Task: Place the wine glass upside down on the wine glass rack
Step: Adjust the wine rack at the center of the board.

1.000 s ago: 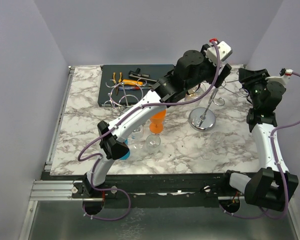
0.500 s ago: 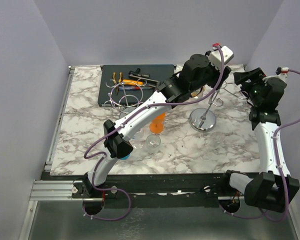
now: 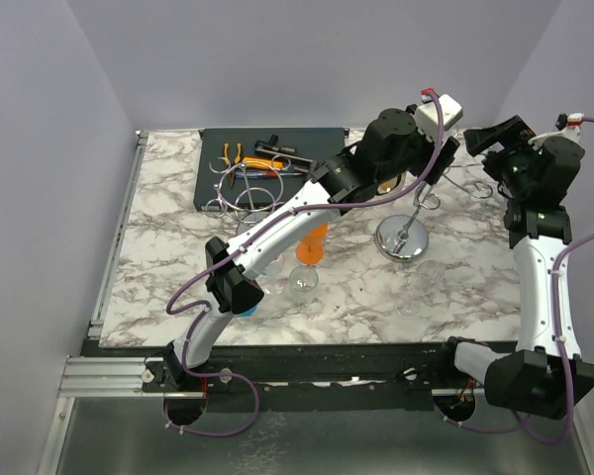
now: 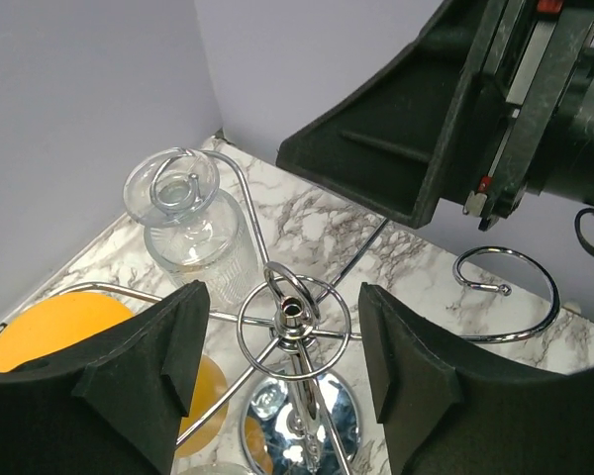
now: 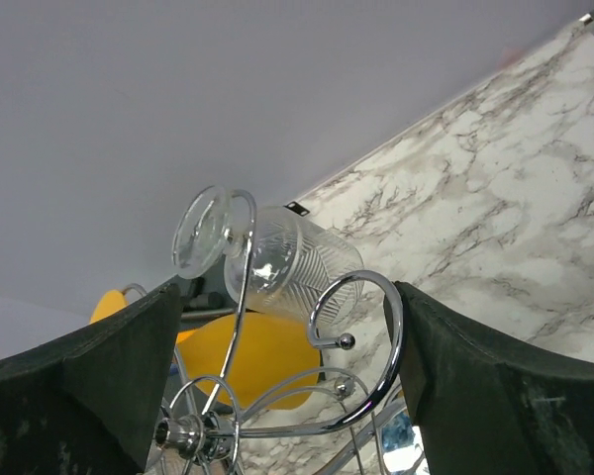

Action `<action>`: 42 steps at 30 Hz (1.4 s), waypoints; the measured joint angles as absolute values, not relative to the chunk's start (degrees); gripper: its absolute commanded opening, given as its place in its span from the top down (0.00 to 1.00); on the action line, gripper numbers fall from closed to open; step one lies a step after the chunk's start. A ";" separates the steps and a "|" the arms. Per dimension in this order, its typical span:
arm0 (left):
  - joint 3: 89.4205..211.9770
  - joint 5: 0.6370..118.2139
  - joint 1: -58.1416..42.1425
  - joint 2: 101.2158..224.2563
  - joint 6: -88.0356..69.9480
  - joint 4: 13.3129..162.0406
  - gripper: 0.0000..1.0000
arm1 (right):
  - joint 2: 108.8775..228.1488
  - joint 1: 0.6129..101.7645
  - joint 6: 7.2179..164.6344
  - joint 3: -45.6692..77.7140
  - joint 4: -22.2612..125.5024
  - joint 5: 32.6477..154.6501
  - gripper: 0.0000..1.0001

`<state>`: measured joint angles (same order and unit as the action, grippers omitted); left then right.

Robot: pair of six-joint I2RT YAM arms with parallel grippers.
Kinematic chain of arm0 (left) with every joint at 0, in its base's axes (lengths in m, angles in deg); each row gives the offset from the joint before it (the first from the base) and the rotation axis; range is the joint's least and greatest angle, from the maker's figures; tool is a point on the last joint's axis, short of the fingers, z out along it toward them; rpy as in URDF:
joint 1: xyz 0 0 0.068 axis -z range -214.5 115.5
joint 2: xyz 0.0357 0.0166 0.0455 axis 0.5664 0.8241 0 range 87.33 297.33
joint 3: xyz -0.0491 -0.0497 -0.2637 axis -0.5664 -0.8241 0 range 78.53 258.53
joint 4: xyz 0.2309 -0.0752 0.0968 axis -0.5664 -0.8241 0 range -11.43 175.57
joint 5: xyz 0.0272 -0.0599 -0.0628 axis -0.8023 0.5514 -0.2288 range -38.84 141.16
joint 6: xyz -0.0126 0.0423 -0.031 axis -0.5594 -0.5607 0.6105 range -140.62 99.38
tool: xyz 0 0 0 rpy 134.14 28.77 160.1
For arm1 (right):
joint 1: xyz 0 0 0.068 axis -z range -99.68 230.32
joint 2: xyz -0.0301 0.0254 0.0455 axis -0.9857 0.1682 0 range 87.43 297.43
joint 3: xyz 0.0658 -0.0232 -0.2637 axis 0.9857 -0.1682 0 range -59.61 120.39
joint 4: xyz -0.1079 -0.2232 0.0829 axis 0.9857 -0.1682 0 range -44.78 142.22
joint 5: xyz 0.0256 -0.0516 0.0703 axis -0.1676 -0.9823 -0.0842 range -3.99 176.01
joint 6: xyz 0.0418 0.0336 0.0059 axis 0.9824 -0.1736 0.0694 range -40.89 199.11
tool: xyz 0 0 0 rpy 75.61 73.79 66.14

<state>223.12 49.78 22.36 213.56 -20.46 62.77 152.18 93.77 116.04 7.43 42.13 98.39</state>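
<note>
The wine glass hangs upside down from a chrome arm of the wine glass rack, its foot resting in a wire loop. No finger touches it. My right gripper stands open a little way off the glass, with only a curled rack hook between its fingers. In the top view the right gripper is just right of the rack. My left gripper is open above the rack's top ring, its pads either side without touching. The rack's round base stands on the marble table.
An orange object stands left of the rack base. Clear glasses sit on the table in front of it, another nearer the right arm. A dark mat with pliers and wire lies at the back left.
My right gripper has opened and drawn back to the right, away from the rack. My left gripper still hovers over the rack's top.
</note>
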 measured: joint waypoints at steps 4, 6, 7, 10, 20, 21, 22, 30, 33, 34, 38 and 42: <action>223.12 49.91 22.36 213.56 -20.46 62.72 0.40 | 152.80 93.79 115.40 9.86 40.18 98.89 0.10; 223.12 50.04 22.36 213.56 -20.53 62.72 0.46 | 152.86 93.79 115.03 10.47 38.46 98.91 0.10; 223.12 50.08 22.36 213.56 -20.46 62.72 0.48 | 152.88 93.83 114.90 10.91 37.45 98.91 0.09; 223.10 50.52 22.36 213.56 -20.50 62.72 0.58 | 152.86 93.83 114.42 12.48 33.60 98.85 0.09; 222.95 52.27 22.38 214.18 -19.91 62.70 0.43 | 149.06 93.83 112.89 14.17 23.09 97.49 0.05; 222.95 52.29 22.41 214.33 -19.78 62.70 0.43 | 148.60 93.83 112.89 14.17 22.63 97.49 0.06; 222.95 52.27 22.41 214.46 -19.74 62.70 0.43 | 148.05 93.83 112.91 14.17 22.13 97.52 0.06; 222.97 52.22 22.62 216.27 -20.22 62.70 0.77 | 143.77 93.83 115.21 10.91 21.30 99.81 0.25; 223.17 51.72 22.54 216.62 -21.25 62.74 0.90 | 142.96 93.83 116.54 9.07 21.12 101.03 0.31; 223.19 51.66 22.51 216.65 -21.90 62.74 0.92 | 142.87 93.83 116.96 8.66 21.08 101.43 0.33; 223.23 50.67 22.45 216.67 -24.81 62.77 0.95 | 142.70 93.83 118.49 7.35 21.30 102.70 0.50; 223.23 50.39 21.97 216.69 -25.86 63.07 0.97 | 141.98 93.79 120.80 5.01 23.57 104.68 0.71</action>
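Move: Just beyond the left fingers lies the looped top of the rack's post, about 2 cm ahead, 2 cm to the right and 4 cm lower. From that top the yellow glass hangs some 7 cm ahead and 8 cm left, the clear glass about 11 cm ahead and 1 cm right. For the right hand, the near empty curl sits roughly 6 cm back, 1 cm right and 4 cm lower, with the post top 6 cm back and 10 cm left. Sinking about 3 cm onto the post top, the left hand half shuts, reopens a little, then closes nearly fully to pinch the loop, edging 1 to 2 cm forward. Meanwhile the right hand draws back some 7 cm from the far curl, then swings nearly 4 cm left and down, rolling its left side up, its wide fingers narrowing by half around the nearer curl. ##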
